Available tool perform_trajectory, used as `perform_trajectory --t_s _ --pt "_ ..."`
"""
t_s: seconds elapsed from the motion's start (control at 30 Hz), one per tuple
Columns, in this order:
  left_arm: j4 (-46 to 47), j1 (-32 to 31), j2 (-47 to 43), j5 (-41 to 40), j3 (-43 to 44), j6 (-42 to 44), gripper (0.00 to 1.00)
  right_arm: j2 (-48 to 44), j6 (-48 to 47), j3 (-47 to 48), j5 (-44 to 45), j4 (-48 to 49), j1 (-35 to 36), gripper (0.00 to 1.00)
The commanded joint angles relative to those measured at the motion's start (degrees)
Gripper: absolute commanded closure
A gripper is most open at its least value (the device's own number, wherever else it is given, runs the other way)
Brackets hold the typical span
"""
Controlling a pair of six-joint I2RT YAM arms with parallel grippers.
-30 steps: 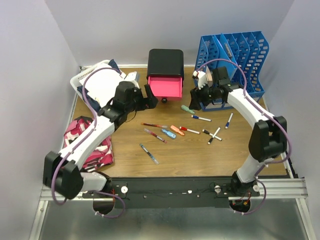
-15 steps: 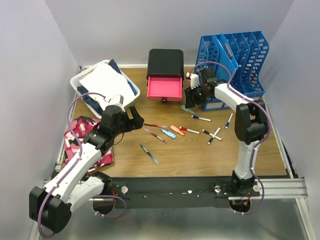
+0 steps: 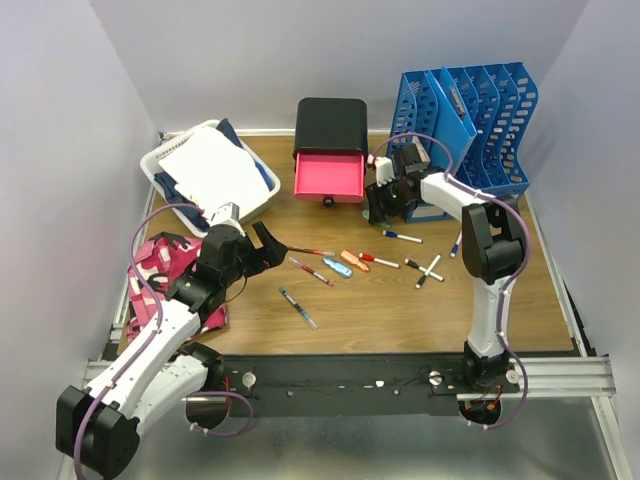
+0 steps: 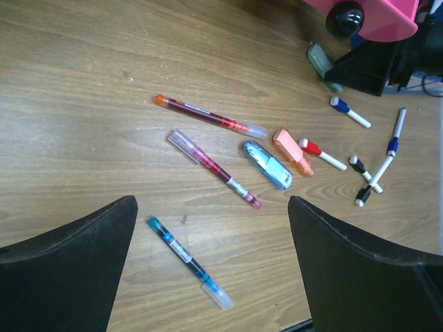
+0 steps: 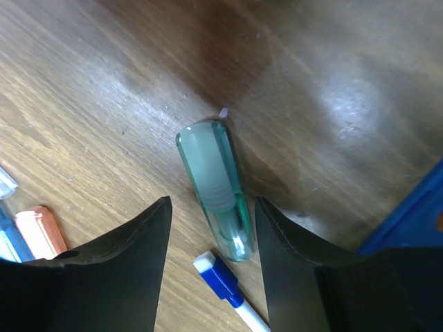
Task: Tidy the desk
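The desk (image 3: 400, 310) is brown wood grain with pens strewn across its middle. My left gripper (image 3: 268, 243) hangs open above their left end. In the left wrist view, the left gripper (image 4: 211, 205) has a teal pen (image 4: 187, 261) between its wide fingers, and a magenta pen (image 4: 214, 168) and a red pen (image 4: 208, 115) beyond. My right gripper (image 3: 377, 208) is low by the drawer. In the right wrist view, the right gripper (image 5: 212, 202) straddles a clear green pen-like case (image 5: 214, 183), jaws partly apart, nothing gripped. A blue-capped marker (image 5: 225, 283) lies just below.
A black drawer unit with its pink drawer (image 3: 329, 173) pulled out stands at the back centre. The blue file rack (image 3: 480, 115) is at the back right, close to the right arm. A white basket of papers (image 3: 212, 168) and a pink pouch (image 3: 160, 280) sit left.
The left arm drew back from the drawer toward the near left and now hangs over the pens. The right gripper moved left and down from the file rack onto the green case, its jaws narrowing.
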Motion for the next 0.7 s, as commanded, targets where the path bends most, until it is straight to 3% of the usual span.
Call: perform_trajectory --t_s 0.0,0.2,0.53,0.67 --pt "3.0 0.1 0.0 1.2 -0.8 -4.4 0.02 1.5 0.5 -2.9 4.2 2.6 1.8 0.41" --pt "4.8 0.1 -0.5 1.5 -2.6 -9.0 0.02 0.1 0.3 -7.1 7.4 4.2 2.1 0.56" --pt "7.0 0.1 0.5 4.2 -3.8 -13.6 0.04 -6.0 0.2 -12.9 6.4 6.7 2.1 0.89" --pt "7.3 0.1 1.1 5.4 -3.2 -14.5 0.04 -9.7 0.4 -12.6 5.5 6.6 2.1 0.93"
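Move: The green highlighter lies almost straight under my right fingertips, about 2 cm below, between the half-open fingers. From that hand, the blue-capped marker is some 5 cm back and 6 cm to the right, the red-capped marker 12 cm straight back, and the open pink drawer roughly 8 cm ahead, 10 cm to the left and 10 cm higher. From my left hand, the highlighter is about 14 cm ahead, 23 cm to the right and 13 cm below. I close my right fingers on the green highlighter near its middle, sinking about 1.5 cm over it first; once they have it pinched, I draw it back low over the table by another 1.5 cm or so, towards the cap of the blue-capped marker. My left hand stays nearly in place, fingers wide, rolling some 10 degrees. ##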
